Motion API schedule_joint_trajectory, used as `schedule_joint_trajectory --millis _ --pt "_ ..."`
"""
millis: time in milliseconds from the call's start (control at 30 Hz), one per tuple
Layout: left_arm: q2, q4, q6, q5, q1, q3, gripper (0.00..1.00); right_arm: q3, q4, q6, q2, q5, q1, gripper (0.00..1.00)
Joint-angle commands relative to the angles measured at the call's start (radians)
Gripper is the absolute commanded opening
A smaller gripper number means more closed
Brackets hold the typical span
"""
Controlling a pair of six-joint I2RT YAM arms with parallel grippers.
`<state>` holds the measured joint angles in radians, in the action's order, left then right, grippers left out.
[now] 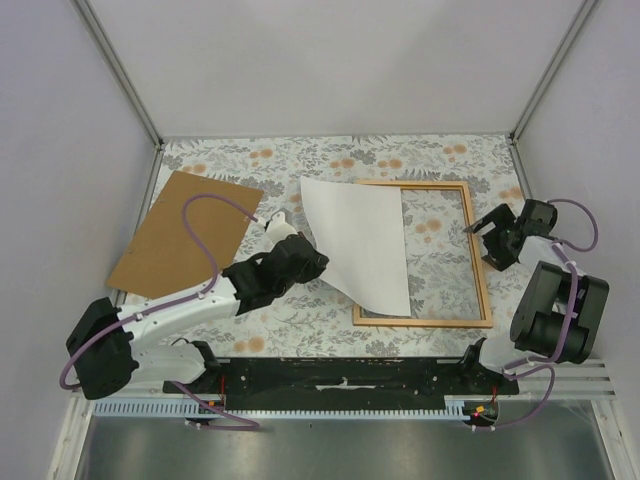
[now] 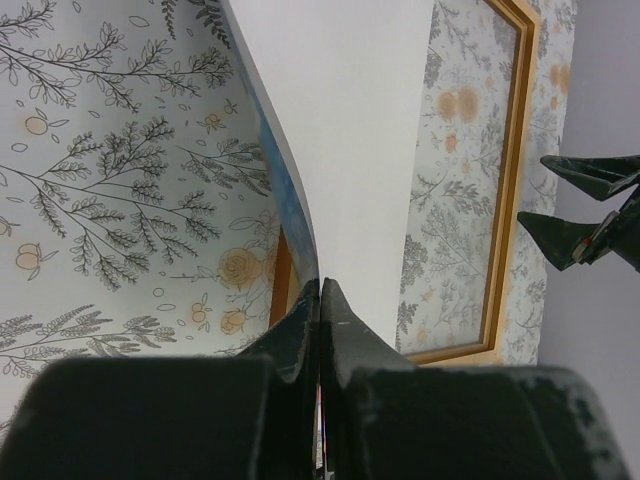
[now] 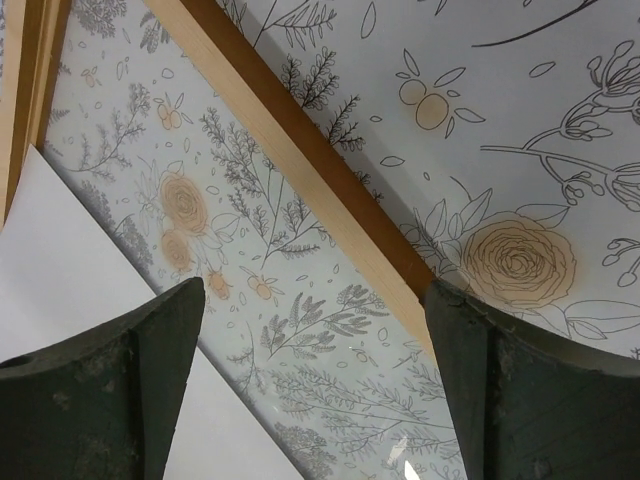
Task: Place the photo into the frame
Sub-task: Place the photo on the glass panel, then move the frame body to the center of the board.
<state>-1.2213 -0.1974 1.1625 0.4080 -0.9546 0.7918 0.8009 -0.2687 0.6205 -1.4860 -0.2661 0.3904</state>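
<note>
The photo (image 1: pixel 360 240) lies white back up, slanted across the left part of the frame (image 1: pixel 478 250). Its left edge is lifted and bowed, and a strip of blue print shows underneath in the left wrist view. My left gripper (image 1: pixel 318 262) is shut on that left edge, and its fingertips (image 2: pixel 321 290) pinch the photo (image 2: pixel 350 130). The frame's orange-brown rail (image 2: pixel 505 200) runs beyond the sheet. My right gripper (image 1: pixel 480 238) stands open over the frame's right rail (image 3: pixel 290 150) with nothing between its fingers (image 3: pixel 315 330). A corner of the photo (image 3: pixel 60 270) shows at that view's left.
A plain brown backing board (image 1: pixel 185 232) lies tilted at the back left on the floral tablecloth (image 1: pixel 300 160). Grey walls close off the left, back and right sides. The black rail with the arm bases (image 1: pixel 350 378) runs along the near edge.
</note>
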Motion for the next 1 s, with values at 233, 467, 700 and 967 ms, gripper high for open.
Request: schedule_joint_trajectory --millis 233,467,700,967 --pt "0.097 0.072 -0.159 0.006 0.033 -0.078 0.02 -0.101 0.105 0.107 0.090 -0.081 -0.077 0.98" --pt "0.141 0.131 -0.236 -0.106 0.115 -0.137 0.02 -0.088 0.103 0.154 0.110 -0.082 -0.180 0.98" --pt "0.154 0.237 -0.311 -0.178 0.157 -0.198 0.02 -0.052 0.082 0.130 0.095 -0.038 -0.219 0.98" --pt "0.143 0.279 -0.300 -0.201 0.195 -0.239 0.02 0.073 -0.047 0.013 0.112 0.177 -0.217 0.98"
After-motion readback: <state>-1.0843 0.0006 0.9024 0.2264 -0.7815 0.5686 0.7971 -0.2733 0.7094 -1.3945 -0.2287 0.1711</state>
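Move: The photo, white back up, is already pinched by its left edge in the left hand; its middle sits some 12 cm right and 6 cm ahead, about 8 cm lower. The glass panel's middle is about 26 cm right of that hand, 6 cm ahead, 10 cm down, with the frame's left rail 9 cm right and 6 cm ahead. The open right hand straddles the right rail, about 1 cm to its left and 2 cm below; the panel's middle is 17 cm left, level. The frame's right rail is pushed left by the open right hand's outer finger, the hand sweeping about 9 cm left towards the photo, then drawing back 2 cm to the right and rising a little. The photo stays pinched in the shut left fingers, which carry its edge some 4 cm left and then sink about 2 cm. ##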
